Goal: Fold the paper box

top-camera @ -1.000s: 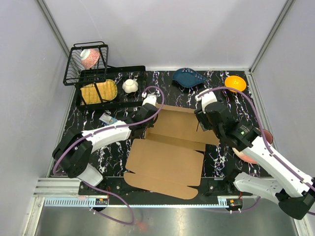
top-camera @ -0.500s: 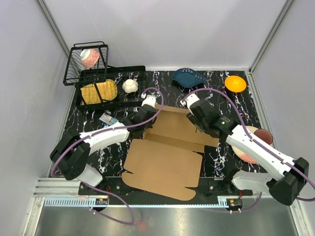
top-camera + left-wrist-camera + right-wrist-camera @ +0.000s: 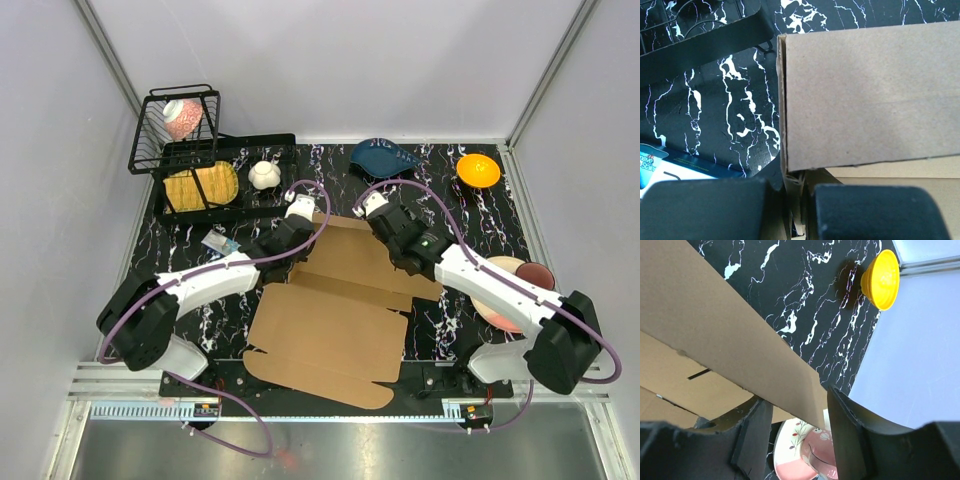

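Observation:
The paper box [image 3: 335, 325] is a brown cardboard sheet lying mostly flat on the black marbled table [image 3: 450, 195], with its far panel raised. My left gripper [image 3: 290, 238] is at the sheet's far left corner. In the left wrist view the left gripper [image 3: 795, 210] is shut on a folded cardboard flap [image 3: 792, 192], below the raised panel [image 3: 865, 95]. My right gripper [image 3: 395, 235] is at the far right end of the raised panel. In the right wrist view the right gripper [image 3: 797, 432] stands open, and the panel's corner [image 3: 807, 395] sits between its fingers [image 3: 752, 435] with gaps on both sides.
A black rack [image 3: 215, 180] with a wire basket [image 3: 175, 125] stands at the far left, beside a white pot [image 3: 264, 175]. A blue dish [image 3: 385, 158] and a yellow bowl [image 3: 478, 170] sit at the back. A pink and white plate [image 3: 505, 295] lies at the right, and a small packet [image 3: 218, 242] at the left.
My right arm has swung left along the raised far panel and its jaws have narrowed around the panel's end. The sheet's near edge shifted slightly left. The left gripper kept its hold.

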`<action>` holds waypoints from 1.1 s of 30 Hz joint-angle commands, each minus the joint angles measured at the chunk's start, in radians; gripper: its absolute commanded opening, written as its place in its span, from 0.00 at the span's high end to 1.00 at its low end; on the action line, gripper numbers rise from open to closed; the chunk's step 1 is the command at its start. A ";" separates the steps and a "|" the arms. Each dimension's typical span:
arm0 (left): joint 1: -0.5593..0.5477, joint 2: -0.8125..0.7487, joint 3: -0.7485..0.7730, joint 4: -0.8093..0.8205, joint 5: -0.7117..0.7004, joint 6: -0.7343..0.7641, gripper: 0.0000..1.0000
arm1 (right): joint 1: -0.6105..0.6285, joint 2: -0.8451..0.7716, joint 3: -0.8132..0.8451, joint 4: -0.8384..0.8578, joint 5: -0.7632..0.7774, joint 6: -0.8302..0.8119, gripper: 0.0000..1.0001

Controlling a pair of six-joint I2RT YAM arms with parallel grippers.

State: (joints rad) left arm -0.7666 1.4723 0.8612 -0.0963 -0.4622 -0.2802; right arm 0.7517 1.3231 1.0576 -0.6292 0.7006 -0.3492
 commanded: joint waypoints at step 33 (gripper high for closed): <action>-0.025 -0.027 -0.007 -0.045 -0.165 -0.007 1.00 | 0.005 0.142 0.361 -0.336 -0.021 0.340 0.91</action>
State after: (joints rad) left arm -0.7807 1.4460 0.8421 -0.0731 -0.5449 -0.3115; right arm 0.7536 1.4395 1.2892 -0.9108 0.6865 -0.1623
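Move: The far wall's right end already stands between the right hand's half-open fingers, about 1 cm ahead of and 1 cm below the point between the pads. From that hand the plate lies some 16 cm right, 7 cm back and 17 cm down; the yellow bowl is about 13 cm right, 14 cm ahead and 10 cm lower. From the left hand, which already grips the box's left corner, that right end is roughly 23 cm right, level in reach and some 6 cm higher. The right fingers pinch the cardboard wall near its right end, closing from half open to about a fifth while the hand stays nearly in place, sinking only about 1 cm. With the wall gripped, it then lifts some 2.5 cm, tipping down and turning slightly clockwise. The left hand keeps its pinch on the left corner and eases up about 1 cm. ##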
